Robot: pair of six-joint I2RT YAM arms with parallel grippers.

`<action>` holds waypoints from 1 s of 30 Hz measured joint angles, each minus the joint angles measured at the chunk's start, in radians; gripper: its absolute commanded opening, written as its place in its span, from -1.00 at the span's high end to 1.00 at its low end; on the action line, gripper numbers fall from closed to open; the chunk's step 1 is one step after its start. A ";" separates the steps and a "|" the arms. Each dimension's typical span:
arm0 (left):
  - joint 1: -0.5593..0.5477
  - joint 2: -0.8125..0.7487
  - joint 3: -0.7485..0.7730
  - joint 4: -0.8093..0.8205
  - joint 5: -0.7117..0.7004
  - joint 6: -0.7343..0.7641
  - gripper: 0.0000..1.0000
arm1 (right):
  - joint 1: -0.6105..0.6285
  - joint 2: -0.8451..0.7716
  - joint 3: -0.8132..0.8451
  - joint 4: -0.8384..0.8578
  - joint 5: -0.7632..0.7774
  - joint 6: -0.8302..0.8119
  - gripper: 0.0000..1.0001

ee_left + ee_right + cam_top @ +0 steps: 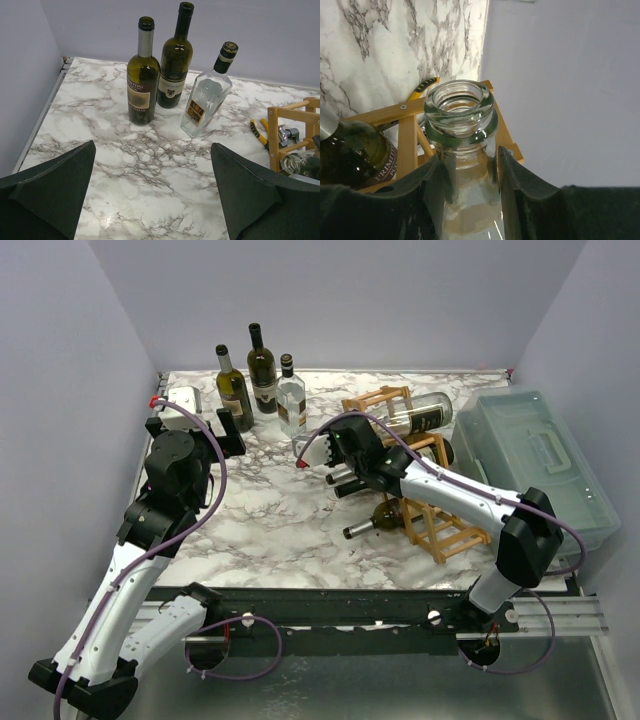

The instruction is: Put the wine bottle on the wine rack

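A clear glass wine bottle lies on its side on top of the light wooden wine rack, neck pointing left. My right gripper is shut on its neck; in the right wrist view the neck sits between both pads, above the rack's sticks. A dark bottle lies in a lower cell and shows in the right wrist view. My left gripper is open and empty over bare marble.
Three bottles stand at the back: two dark ones and a clear one. A translucent lidded box sits at the right. A yellow-handled tool lies by the rack's corner.
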 measured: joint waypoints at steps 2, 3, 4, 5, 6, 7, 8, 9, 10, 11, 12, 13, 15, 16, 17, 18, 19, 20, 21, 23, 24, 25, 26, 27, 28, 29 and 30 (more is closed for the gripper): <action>0.000 0.000 0.000 0.000 0.000 0.001 -0.97 | 0.008 0.000 0.000 -0.011 -0.005 0.004 0.58; 0.000 0.000 0.000 0.000 -0.001 0.001 -0.97 | 0.012 0.000 0.000 -0.015 -0.009 0.008 0.52; 0.000 0.000 0.000 0.000 -0.001 0.001 -0.97 | 0.015 0.000 0.000 -0.017 -0.011 0.009 0.44; 0.000 0.000 0.000 0.000 -0.001 0.001 -0.97 | 0.018 0.000 0.000 -0.019 -0.013 0.010 0.32; 0.000 0.000 0.000 0.000 -0.001 0.001 -0.97 | 0.019 -0.002 0.000 -0.020 -0.014 0.010 0.20; 0.000 0.000 0.000 0.000 -0.001 0.001 -0.97 | 0.019 -0.002 0.000 -0.023 -0.016 0.011 0.06; 0.000 0.000 0.000 0.000 -0.001 0.001 -0.97 | 0.019 -0.003 0.000 -0.026 -0.019 0.012 -0.03; 0.000 0.000 0.000 0.000 -0.001 0.001 -0.97 | 0.019 -0.004 0.000 -0.033 -0.024 0.022 -0.11; 0.000 0.001 0.000 0.000 -0.001 0.001 -0.97 | 0.021 -0.006 0.000 -0.050 -0.037 0.044 -0.19; 0.000 0.001 0.000 0.000 -0.002 0.001 -0.98 | 0.024 -0.007 0.000 -0.074 -0.048 0.062 -0.26; 0.000 0.002 0.000 0.000 -0.001 0.001 -0.97 | 0.028 -0.007 0.000 -0.100 -0.061 0.079 -0.30; 0.000 0.002 0.000 0.000 -0.001 0.001 -0.97 | 0.031 -0.007 0.000 -0.120 -0.072 0.093 -0.35; 0.000 0.002 0.000 0.000 -0.002 0.001 -0.97 | 0.037 -0.009 0.000 -0.142 -0.093 0.117 -0.42; 0.001 0.002 0.000 0.000 -0.002 0.001 -0.97 | 0.038 -0.011 0.000 -0.146 -0.101 0.129 -0.45; 0.001 0.002 0.000 0.000 -0.002 0.001 -0.98 | 0.038 -0.014 0.000 -0.152 -0.110 0.137 -0.46; 0.001 0.002 0.000 0.000 -0.002 0.001 -0.98 | 0.038 -0.019 0.000 -0.159 -0.120 0.147 -0.48; 0.003 0.002 0.000 0.000 -0.002 0.001 -0.97 | 0.038 -0.024 0.000 -0.164 -0.129 0.155 -0.50; 0.006 0.002 0.000 0.000 -0.002 0.001 -0.97 | 0.038 -0.029 0.000 -0.167 -0.135 0.166 -0.54; 0.008 0.002 0.000 0.000 -0.002 0.001 -0.97 | 0.038 -0.035 0.000 -0.171 -0.139 0.175 -0.59; 0.010 0.002 0.000 0.000 -0.002 0.001 -0.97 | 0.038 -0.046 0.000 -0.178 -0.144 0.194 -0.99; 0.010 0.002 0.000 0.000 -0.002 0.001 -0.97 | 0.038 -0.053 0.000 -0.180 -0.147 0.204 -1.00; 0.010 0.002 0.000 0.000 -0.002 0.001 -0.97 | 0.038 -0.058 0.000 -0.183 -0.151 0.220 -1.00; 0.013 0.003 0.000 0.000 -0.002 0.001 -0.97 | 0.039 -0.064 0.000 -0.184 -0.154 0.226 -1.00; 0.014 0.004 0.000 0.000 -0.002 0.001 -0.97 | 0.040 -0.072 0.000 -0.184 -0.159 0.238 -1.00; 0.014 0.004 0.000 0.000 -0.002 0.001 -0.97 | 0.040 -0.080 0.000 -0.184 -0.163 0.248 -1.00; 0.016 0.005 0.000 0.000 -0.002 0.001 -0.97 | 0.040 -0.090 0.000 -0.184 -0.170 0.261 -1.00; 0.016 0.005 0.000 0.000 -0.002 0.001 -0.98 | 0.040 -0.101 0.000 -0.184 -0.176 0.274 -1.00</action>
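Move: The right hand holds the long clear bottle by its neck; the bottle's middle lies about 11 cm to the right and 3 cm ahead, roughly level. The wine rack's top tier is some 9 cm right, 1 cm ahead and 5 cm below. Two racked dark bottles lie about 6 cm back, 8 cm right and 10 cm lower. From the left hand, the clear bottle is about 12 cm ahead, 39 cm right and 13 cm lower. Right fingers open wide, freeing the bottle neck as the hand draws back about 5 cm, dipping then rising. ##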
